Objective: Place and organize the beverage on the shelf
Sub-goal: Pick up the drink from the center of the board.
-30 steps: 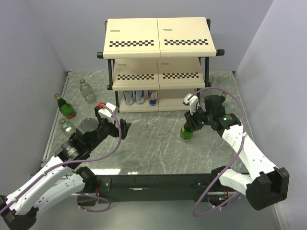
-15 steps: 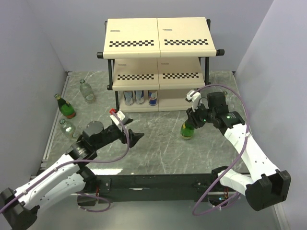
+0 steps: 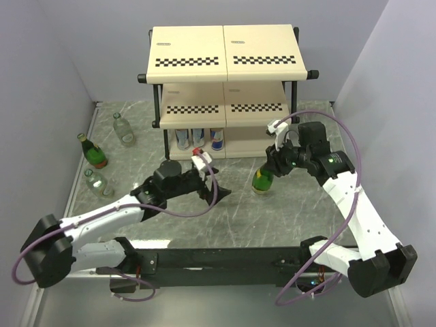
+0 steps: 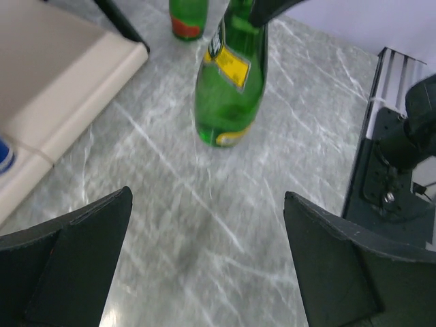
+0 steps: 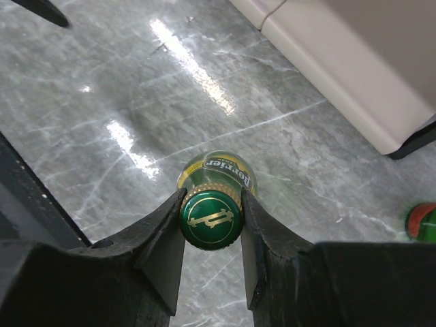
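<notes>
My right gripper [image 3: 274, 165] [image 5: 212, 204] is shut on the gold-ringed cap of a green Perrier bottle [image 3: 262, 181] [image 5: 210, 219]. The bottle hangs slightly tilted in front of the shelf's right half, its base just over the marble table. The shelf [image 3: 225, 54] has cream boards with checkered strips, and its bottom tier holds three cans [image 3: 199, 138]. My left gripper [image 3: 219, 196] [image 4: 208, 197] is open wide and empty over bare table. It points at the green bottle [image 4: 228, 88], a short way left of it.
A green bottle with a red label [image 3: 92, 151] and two clear bottles [image 3: 122, 129] [image 3: 95, 181] stand at the far left. Another red-labelled green bottle [image 4: 185, 17] [image 5: 422, 222] stands by the shelf's right leg. The shelf's bottom board [image 4: 61, 75] [image 5: 340, 61] lies close to both grippers.
My left arm has swung right to the table's middle and its jaws have spread fully. My right gripper has lifted the green bottle a little.
</notes>
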Controlling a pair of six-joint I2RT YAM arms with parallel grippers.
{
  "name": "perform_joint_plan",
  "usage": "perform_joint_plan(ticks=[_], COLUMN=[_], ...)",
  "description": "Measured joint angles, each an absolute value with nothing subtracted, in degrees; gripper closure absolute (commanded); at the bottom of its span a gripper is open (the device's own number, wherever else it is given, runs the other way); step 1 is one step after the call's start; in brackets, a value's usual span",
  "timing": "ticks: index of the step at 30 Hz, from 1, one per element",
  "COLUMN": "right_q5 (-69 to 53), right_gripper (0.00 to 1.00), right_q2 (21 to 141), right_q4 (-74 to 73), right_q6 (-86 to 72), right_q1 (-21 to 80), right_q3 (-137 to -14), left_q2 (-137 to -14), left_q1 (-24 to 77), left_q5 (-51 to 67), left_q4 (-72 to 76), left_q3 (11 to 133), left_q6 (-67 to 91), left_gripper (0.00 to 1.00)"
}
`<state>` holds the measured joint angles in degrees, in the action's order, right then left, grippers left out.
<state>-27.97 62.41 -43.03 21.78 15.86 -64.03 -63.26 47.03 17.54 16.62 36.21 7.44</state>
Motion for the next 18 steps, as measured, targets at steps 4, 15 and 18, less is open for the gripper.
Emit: perform_joint_plan(ticks=[4, 15, 18], right_q5=[-28.71, -27.94, -27.29], right_gripper=[1.00, 1.00, 1.00], right_q2=[62.65, 62.85, 62.87], right_q4=[-44.23, -44.25, -44.25], right_q6=[20.91, 18.52, 17.98], right_q1=[16.14, 19.99, 21.08], right_q3=[-65.63, -66.11, -66.11], left_q2=[-69.65, -83.35, -85.21], left_q1=[49.58, 52.88, 53.34], left_q5=[15.99, 12.86, 12.23], left_q4=[20.73, 34.57, 36.95], left_q3=[40.12, 42.09, 42.15], left_q6=[6.00, 5.17, 5.21], left_gripper=[0.01, 0.01, 0.00])
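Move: The drink, a green bottle already hanging by its neck in the right gripper, has its middle roughly 14 cm to the left hand's right, 5 cm farther out and 3 cm lower. From the right hand, the open left gripper it is carried to is about 18 cm left, 9 cm back and some 3 cm lower. The nearest can on the bottom shelf is about 23 cm ahead of the left hand, level sideways and 5 cm below it. The right gripper keeps its pinch on the bottle's neck, carrying it about 2.5 cm left and 1.5 cm back towards the left gripper after a last small rise. The left hand, fingers wide open and still touching nothing, reaches some 7.5 cm right and 2.5 cm forward towards the bottle's body, first rising slightly, then sinking to about 2 cm lower. ##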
